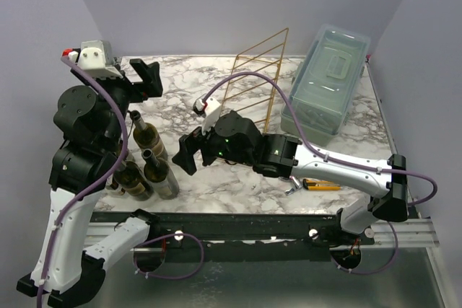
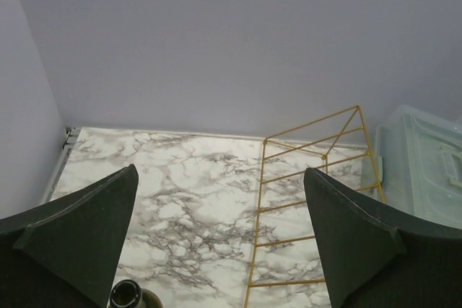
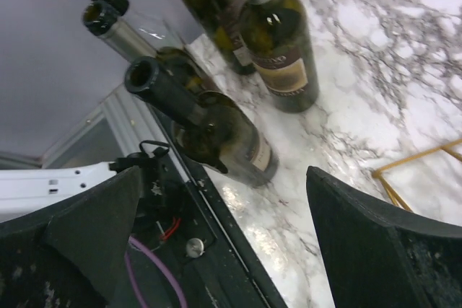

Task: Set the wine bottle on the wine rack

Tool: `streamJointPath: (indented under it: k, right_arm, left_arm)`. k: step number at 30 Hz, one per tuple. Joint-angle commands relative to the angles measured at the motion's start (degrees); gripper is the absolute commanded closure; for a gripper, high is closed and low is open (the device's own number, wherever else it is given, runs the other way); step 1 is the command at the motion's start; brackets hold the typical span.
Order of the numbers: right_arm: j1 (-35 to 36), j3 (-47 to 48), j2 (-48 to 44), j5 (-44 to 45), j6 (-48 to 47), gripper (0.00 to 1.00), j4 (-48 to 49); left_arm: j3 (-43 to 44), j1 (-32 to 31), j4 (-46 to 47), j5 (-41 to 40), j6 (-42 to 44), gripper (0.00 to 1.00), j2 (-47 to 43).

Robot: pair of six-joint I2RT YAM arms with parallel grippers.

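Several dark green wine bottles stand upright together at the table's front left. The gold wire wine rack stands slanted at the back centre with nothing on it. My right gripper is open, just right of the bottles and pointing at them. In the right wrist view its jaws stand wide, with the nearest bottle ahead and apart from them. My left gripper hangs open, high above the back left. Its wrist view shows the rack between the jaws and a bottle mouth below.
A pale blue-grey plastic box with a lid lies at the back right, beside the rack. A yellow-handled tool lies near the front edge under the right arm. Grey walls close in the back and both sides.
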Motion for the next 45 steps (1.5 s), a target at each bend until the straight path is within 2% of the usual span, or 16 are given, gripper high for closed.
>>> streamJointPath:
  k: [1, 12, 19, 25, 35, 45]
  right_arm:
    - [0.8, -0.3, -0.5, -7.9, 1.0, 0.0, 7.4]
    - [4.6, 6.7, 8.5, 0.4, -1.2, 0.03, 5.8]
    - [7.5, 8.3, 12.4, 7.3, -4.5, 0.05, 9.1]
    - [9.0, 8.3, 14.6, 14.7, -6.6, 0.09, 12.6]
    - [9.0, 12.5, 20.0, 14.6, -9.1, 0.1, 14.3]
    - [9.0, 17.6, 24.5, 16.0, -10.3, 0.27, 12.1]
  left_arm:
    - [-1.0, 0.2, 7.5, -2.3, 3.7, 0.01, 0.7]
    - [-14.6, 0.2, 19.3, -9.8, 10.2, 0.01, -6.6]
    - [-14.8, 0.2, 20.2, -11.1, 11.6, 0.01, -7.0]
    - [-14.8, 0.2, 19.1, -10.2, 9.7, 0.01, -9.1]
    - [-12.3, 0.2, 15.0, -9.8, 9.9, 0.01, -11.8]
    - [-11.7, 0.2, 12.1, -9.8, 9.7, 0.01, -13.3]
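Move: The nearest wine bottle, on the front right of the cluster, stands about 10 cm to the right hand's left and 2 cm back, its middle some 16 cm below. Its labelled neighbour is about 7 cm ahead and 13 cm left of the hand, and another bottle 3 cm back and 17 cm left, both equally far below. From the left hand the aimed-at bottle lies some 10 cm back, 3 cm left and 34 cm down. The right hand travels about 12 cm left to the nearest bottle's neck, lifting slightly and easing back some 3 cm first, then sinking roughly 5 cm and coming forward again, while its fingers tip up a little over 10 degrees and close about a quarter, still open either side of the neck. The left hand, empty and open, backs off with some 5 cm of leftward and 4 cm of backward travel, swinging a little counter-clockwise and tipping up to clear the space. ##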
